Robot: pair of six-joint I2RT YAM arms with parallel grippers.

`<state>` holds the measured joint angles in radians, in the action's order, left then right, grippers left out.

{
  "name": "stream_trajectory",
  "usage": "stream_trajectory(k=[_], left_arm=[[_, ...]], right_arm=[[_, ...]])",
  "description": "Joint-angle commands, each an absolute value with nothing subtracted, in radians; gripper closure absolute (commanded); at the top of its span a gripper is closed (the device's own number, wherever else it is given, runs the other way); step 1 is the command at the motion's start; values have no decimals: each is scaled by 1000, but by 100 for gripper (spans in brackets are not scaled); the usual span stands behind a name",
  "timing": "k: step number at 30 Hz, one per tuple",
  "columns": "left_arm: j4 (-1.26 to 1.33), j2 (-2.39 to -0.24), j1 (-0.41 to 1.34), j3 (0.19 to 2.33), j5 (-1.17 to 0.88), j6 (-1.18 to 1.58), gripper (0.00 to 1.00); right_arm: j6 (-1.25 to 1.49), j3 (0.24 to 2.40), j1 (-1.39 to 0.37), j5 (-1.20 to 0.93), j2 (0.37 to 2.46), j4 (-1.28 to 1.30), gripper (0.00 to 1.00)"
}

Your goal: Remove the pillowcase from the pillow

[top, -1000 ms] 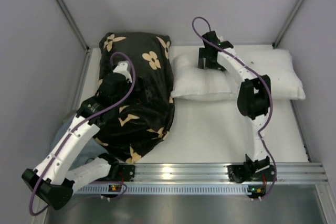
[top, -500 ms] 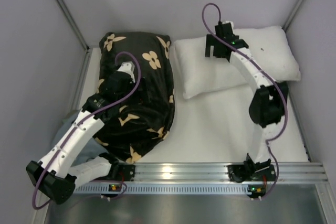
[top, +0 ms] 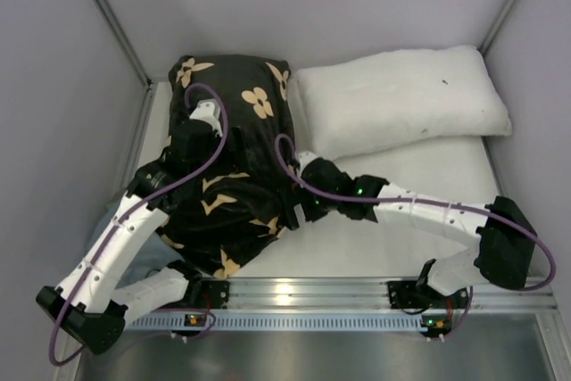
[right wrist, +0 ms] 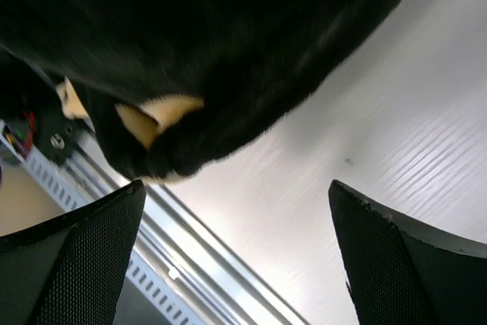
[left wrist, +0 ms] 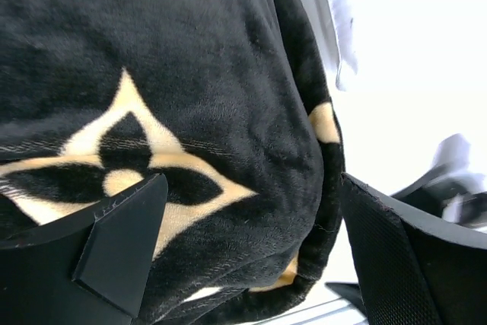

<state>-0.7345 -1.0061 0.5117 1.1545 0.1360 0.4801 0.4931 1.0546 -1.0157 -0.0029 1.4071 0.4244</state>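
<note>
The black pillowcase with tan flowers lies bulging on the left of the table, and the pillow is out of it. My left gripper hovers above it with its jaws open; in the left wrist view black plush fabric fills the gap between the fingers. My right gripper is low at the pillowcase's right near edge, open and empty. In the right wrist view the case's corner hangs just beyond the fingertips, above the white table.
The plain white pillow with a tiny dark speck lies at the back right against the wall. A metal rail runs along the near edge. A bit of blue-grey cloth shows at the left edge. Grey walls enclose the table.
My right arm has left the white pillow at the back and swung down to the pillowcase's right near edge. The white pillow now lies flat at the back right. The left arm barely moved.
</note>
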Motion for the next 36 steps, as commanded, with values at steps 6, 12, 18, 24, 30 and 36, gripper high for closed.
stream_trajectory(k=[6, 12, 18, 24, 30, 36], left_arm=[[-781, -974, 511, 1267, 176, 482, 3], [-791, -977, 511, 1287, 173, 482, 3], [-798, -979, 511, 1292, 176, 482, 3], [-804, -1002, 511, 1313, 143, 468, 4], [-801, -1074, 511, 1333, -6, 399, 6], [-792, -1172, 577, 1362, -23, 353, 4]], right_arm=[[580, 832, -1068, -103, 1396, -49, 1], [627, 763, -1080, -115, 1456, -369, 0], [649, 830, -1089, -104, 1569, -399, 2], [689, 799, -1088, -109, 1580, -453, 85], [692, 758, -1039, 150, 1284, -98, 100], [593, 837, -700, -4, 1055, 211, 100]])
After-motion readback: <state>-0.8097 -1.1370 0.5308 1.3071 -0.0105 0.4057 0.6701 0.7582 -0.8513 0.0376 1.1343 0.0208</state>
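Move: Just left of the open right gripper, some 6 cm across, about 1 cm nearer the base and 5 cm lower, lies the near right edge of the black pillowcase. From that gripper, the white pillow's middle is about 27 cm ahead, 25 cm right and 8 cm below; the blue cloth is roughly 6 cm back, 38 cm left and 12 cm below. From the left hand, the pillowcase edge is about 9 cm back, 5 cm right and 17 cm below. Dipping about 5 cm, the open right hand slides left along the table into the pillowcase's right edge, its left side rolling up some 20 degrees, and pinches the fabric. Still gripping, it lifts and pulls right, then forward too, turning clockwise. The empty, open left hand rises 4 cm, then sinks and shifts right. ##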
